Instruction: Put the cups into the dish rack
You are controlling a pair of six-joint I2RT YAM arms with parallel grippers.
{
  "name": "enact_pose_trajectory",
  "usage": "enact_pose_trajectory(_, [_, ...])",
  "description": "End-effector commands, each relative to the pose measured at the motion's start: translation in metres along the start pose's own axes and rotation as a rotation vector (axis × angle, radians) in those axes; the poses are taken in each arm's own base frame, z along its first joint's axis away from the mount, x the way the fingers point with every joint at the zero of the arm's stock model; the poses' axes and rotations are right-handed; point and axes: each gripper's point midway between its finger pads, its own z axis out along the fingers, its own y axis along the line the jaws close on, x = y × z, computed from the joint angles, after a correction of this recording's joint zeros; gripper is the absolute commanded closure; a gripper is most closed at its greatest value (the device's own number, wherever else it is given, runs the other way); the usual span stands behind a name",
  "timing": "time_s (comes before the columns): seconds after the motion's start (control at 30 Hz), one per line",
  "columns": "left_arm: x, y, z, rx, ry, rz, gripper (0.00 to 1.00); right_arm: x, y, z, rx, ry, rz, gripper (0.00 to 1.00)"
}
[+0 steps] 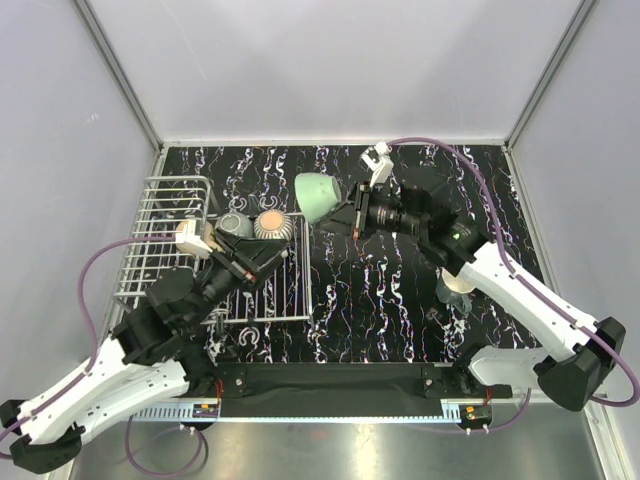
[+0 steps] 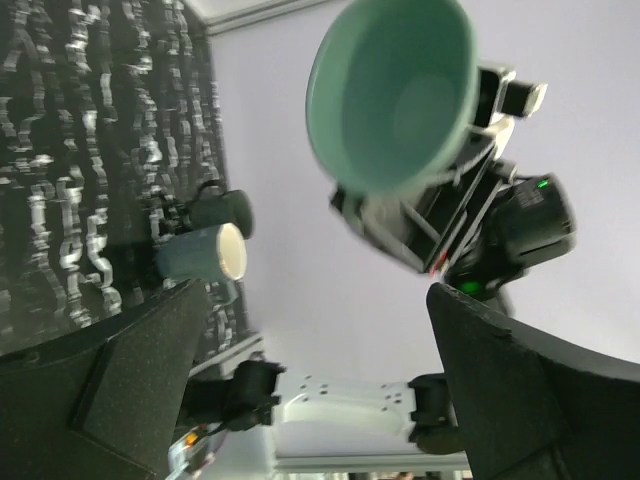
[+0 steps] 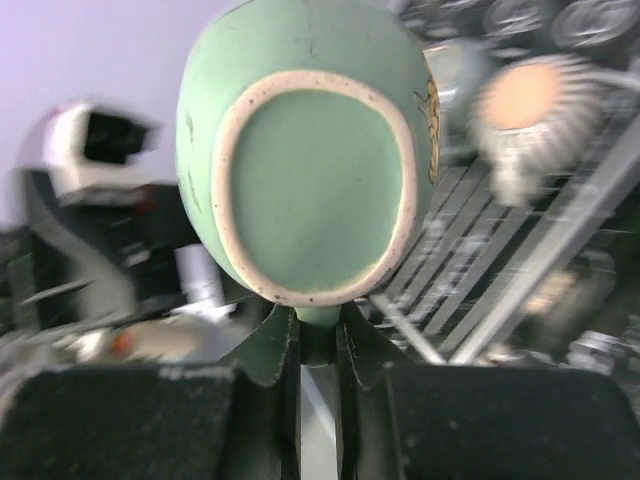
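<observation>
My right gripper (image 1: 345,212) is shut on the handle of the mint green cup (image 1: 318,195) and holds it in the air just right of the dish rack (image 1: 165,225). In the right wrist view the cup's base (image 3: 310,150) faces the camera, its handle pinched between the fingers (image 3: 285,350). A grey cup (image 1: 234,225) and a ribbed cup (image 1: 272,224) sit in the rack. My left gripper (image 1: 262,252) hovers over the rack, open and empty (image 2: 320,300). The left wrist view looks up into the mint cup (image 2: 392,95). A grey-teal cup (image 2: 203,254) lies on the table.
The grey-teal cup (image 1: 455,290) lies partly under my right forearm on the black marbled table (image 1: 380,290). A darker cup (image 2: 225,210) stands just behind it. The rack's wires (image 3: 520,260) run well below the held cup. White walls enclose the table.
</observation>
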Motion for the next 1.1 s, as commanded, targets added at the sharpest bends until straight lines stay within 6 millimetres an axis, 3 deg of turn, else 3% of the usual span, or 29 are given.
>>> enact_pose_trajectory(0.0, [-0.01, 0.005, -0.012, -0.088, -0.011, 0.128, 0.01, -0.015, -0.069, -0.021, 0.413, -0.011, -0.188, 1.0])
enact_pose_trajectory(0.03, [-0.017, -0.008, -0.02, -0.1, -0.012, 0.164, 0.01, -0.013, -0.084, -0.02, 0.471, 0.006, -0.213, 1.0])
enact_pose_trajectory(0.13, [-0.023, -0.014, -0.015, -0.166, 0.004, 0.331, 0.01, -0.009, -0.122, -0.025, 0.644, 0.031, -0.246, 1.0])
enact_pose_trajectory(0.23, [-0.04, -0.017, -0.018, -0.253, -0.012, 0.495, 0.01, 0.008, -0.141, -0.012, 0.711, 0.085, -0.263, 1.0])
enact_pose_trajectory(0.27, [-0.051, -0.025, -0.018, -0.264, -0.048, 0.555, 0.01, 0.018, -0.136, -0.002, 0.708, 0.102, -0.283, 1.0])
enact_pose_trajectory(0.37, [-0.069, -0.027, -0.024, -0.321, -0.099, 0.641, 0.01, 0.039, -0.137, 0.026, 0.706, 0.156, -0.299, 1.0])
enact_pose_trajectory(0.4, [-0.087, -0.034, -0.03, -0.345, -0.175, 0.651, 0.01, 0.047, -0.126, 0.038, 0.677, 0.169, -0.315, 1.0])
enact_pose_trajectory(0.43, [-0.096, -0.032, -0.036, -0.387, -0.203, 0.668, 0.01, 0.059, -0.131, 0.051, 0.686, 0.203, -0.32, 1.0])
enact_pose_trajectory(0.47, [-0.111, -0.032, -0.042, -0.425, -0.271, 0.686, 0.01, 0.055, -0.122, 0.061, 0.672, 0.189, -0.331, 1.0])
enact_pose_trajectory(0.5, [-0.117, -0.038, -0.046, -0.424, -0.296, 0.697, 0.01, 0.067, -0.113, 0.071, 0.654, 0.211, -0.354, 1.0])
enact_pose_trajectory(0.53, [-0.122, -0.042, -0.049, -0.423, -0.317, 0.71, 0.01, 0.079, -0.119, 0.083, 0.665, 0.246, -0.37, 1.0])
enact_pose_trajectory(0.6, [-0.134, -0.044, -0.055, -0.456, -0.358, 0.75, 0.01, 0.08, -0.107, 0.101, 0.647, 0.24, -0.394, 1.0])
enact_pose_trajectory(0.63, [-0.139, -0.049, -0.06, -0.463, -0.374, 0.754, 0.01, 0.096, -0.11, 0.113, 0.648, 0.28, -0.41, 1.0])
enact_pose_trajectory(0.7, [-0.148, -0.053, -0.066, -0.486, -0.407, 0.78, 0.01, 0.099, -0.1, 0.128, 0.638, 0.28, -0.435, 1.0])
enact_pose_trajectory(0.73, [-0.151, -0.055, -0.07, -0.485, -0.417, 0.786, 0.01, 0.117, -0.104, 0.137, 0.649, 0.324, -0.464, 1.0])
enact_pose_trajectory(0.77, [-0.155, -0.056, -0.073, -0.491, -0.436, 0.79, 0.01, 0.111, -0.094, 0.146, 0.644, 0.3, -0.48, 1.0])
enact_pose_trajectory(0.83, [-0.16, -0.059, -0.078, -0.483, -0.466, 0.784, 0.01, 0.125, -0.1, 0.16, 0.656, 0.335, -0.512, 1.0])
enact_pose_trajectory(0.87, [-0.163, -0.06, -0.081, -0.478, -0.477, 0.79, 0.01, 0.126, -0.09, 0.167, 0.638, 0.326, -0.523, 1.0])
enact_pose_trajectory(0.93, [-0.167, -0.064, -0.084, -0.469, -0.5, 0.811, 0.01, 0.138, -0.094, 0.178, 0.636, 0.36, -0.534, 1.0])
enact_pose_trajectory(0.97, [-0.172, -0.065, -0.088, -0.482, -0.524, 0.809, 0.01, 0.139, -0.084, 0.184, 0.616, 0.355, -0.542, 1.0])
enact_pose_trajectory(1.07, [-0.174, -0.062, -0.091, -0.502, -0.53, 0.817, 0.01, 0.153, -0.082, 0.197, 0.597, 0.388, -0.563, 1.0])
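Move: The right hand holds the green cup; its spot on the rack lies about 18 cm to this hand's left, roughly level forward, and some 26 cm below. Around 27 cm below the hand, the grey cup stands 8 cm ahead and 18 cm left, and the striped cup 8 cm ahead and 11 cm left. From the empty left hand, that rack spot is roughly 6 cm ahead, 8 cm left and 25 cm down. The right hand tips and lowers the green cup some 20 cm, leftward towards the rack; left hand clears leftward. ##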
